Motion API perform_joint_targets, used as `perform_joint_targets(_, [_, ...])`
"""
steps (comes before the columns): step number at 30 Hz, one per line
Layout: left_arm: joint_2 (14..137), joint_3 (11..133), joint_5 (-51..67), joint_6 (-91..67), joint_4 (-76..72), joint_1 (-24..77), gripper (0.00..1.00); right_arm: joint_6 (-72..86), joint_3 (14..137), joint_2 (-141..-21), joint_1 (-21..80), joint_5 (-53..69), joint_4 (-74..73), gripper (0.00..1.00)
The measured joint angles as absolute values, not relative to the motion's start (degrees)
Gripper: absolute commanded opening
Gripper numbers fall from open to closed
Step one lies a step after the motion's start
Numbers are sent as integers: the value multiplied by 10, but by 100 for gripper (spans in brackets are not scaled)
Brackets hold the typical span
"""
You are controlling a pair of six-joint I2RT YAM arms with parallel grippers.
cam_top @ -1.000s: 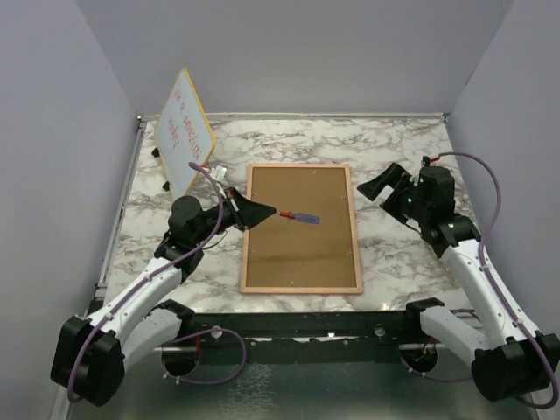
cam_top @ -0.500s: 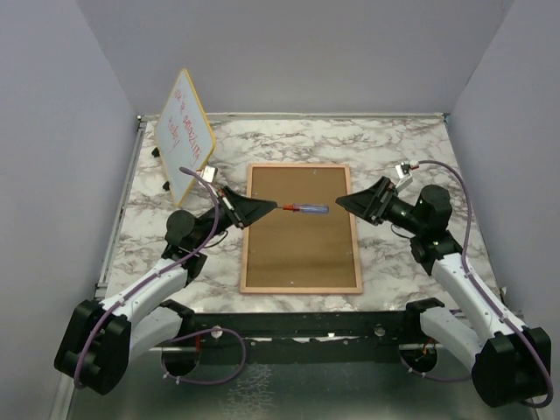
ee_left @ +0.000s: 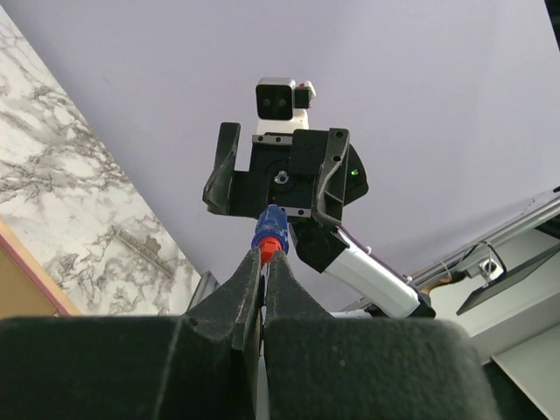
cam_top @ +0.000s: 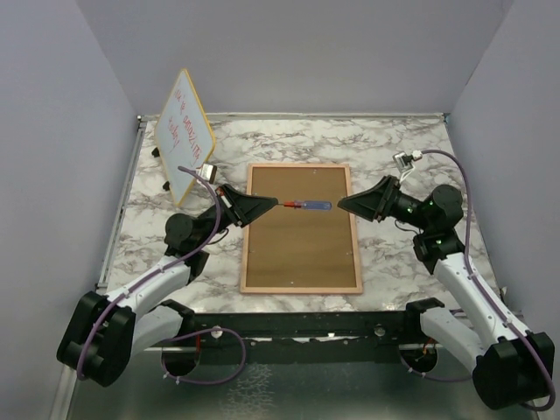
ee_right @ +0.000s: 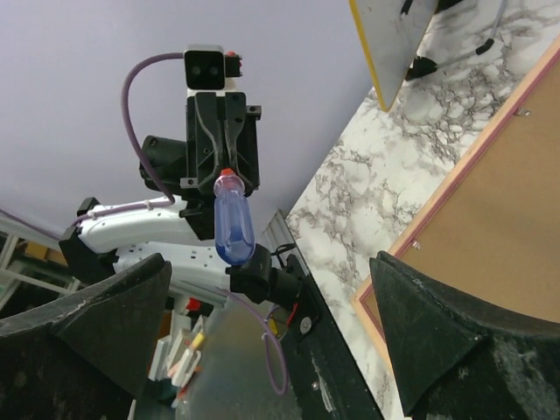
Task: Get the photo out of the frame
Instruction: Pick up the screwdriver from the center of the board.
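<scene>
The frame [cam_top: 300, 254] lies face down in the middle of the table, its brown fibreboard back up and thin pink border showing; a corner also shows in the right wrist view [ee_right: 490, 236]. The photo is hidden under the back. My left gripper [cam_top: 276, 205] [ee_left: 263, 258] is shut on the shaft of a screwdriver [cam_top: 308, 206] with a red collar and blue handle, held level above the frame's upper part. My right gripper [cam_top: 341, 204] [ee_right: 271, 262] is open, facing the handle's end [ee_right: 234, 227] from the right, a little apart from it.
A yellow-edged whiteboard [cam_top: 185, 131] with red writing stands tilted at the back left, and it also shows in the right wrist view [ee_right: 394, 35]. Grey walls enclose the marble table [cam_top: 394, 149] on three sides. A metal rail runs along the near edge.
My right arm has swung in toward the centre and its open gripper now points at the screwdriver handle. My left gripper has lifted and levelled the screwdriver slightly.
</scene>
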State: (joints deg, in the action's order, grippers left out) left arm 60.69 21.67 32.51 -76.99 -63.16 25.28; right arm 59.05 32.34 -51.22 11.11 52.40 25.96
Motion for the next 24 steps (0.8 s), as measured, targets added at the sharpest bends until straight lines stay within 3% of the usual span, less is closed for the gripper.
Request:
perform_joint_targets(6, [621,217,325,-776,-656,259,0,575,360,-516,130,533,246,99])
perform_joint_targets(9, [634,217,325,-781,-666,262,0,563,384,-548,165,531,236,90])
perform_joint_targets(16, [644,217,325,-789,-683,264,0,553,405,-630,270,504,231,84])
perform_joint_targets(17, [644,217,325,-789,-684,264,0,553,405,-632,274,500,231,81])
perform_joint_targets(20, [644,217,325,-791,-689,264,0,556,406,-633,274,489,241,61])
perform_joint_targets(24, [644,216,325,-792,-694,264,0,574,407,-652,274,488,271,62])
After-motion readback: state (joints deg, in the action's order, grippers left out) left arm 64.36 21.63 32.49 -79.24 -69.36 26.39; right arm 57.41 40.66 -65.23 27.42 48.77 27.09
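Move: The left hand already holds the screwdriver by its shaft, the handle pointing towards the right hand. The handle lies about 8 cm to the right hand's left, about 1 cm back and 1 cm higher, with the left fingertips roughly 16 cm left and level fore and aft. The frame's brown backing is some 10 cm left, 4 cm back and 25 cm below. From the left hand, the handle is about 9 cm right, level fore and aft. Right hand reaches some 8 cm left, turning slightly counter-clockwise, and starts closing around the handle the left still holds. ##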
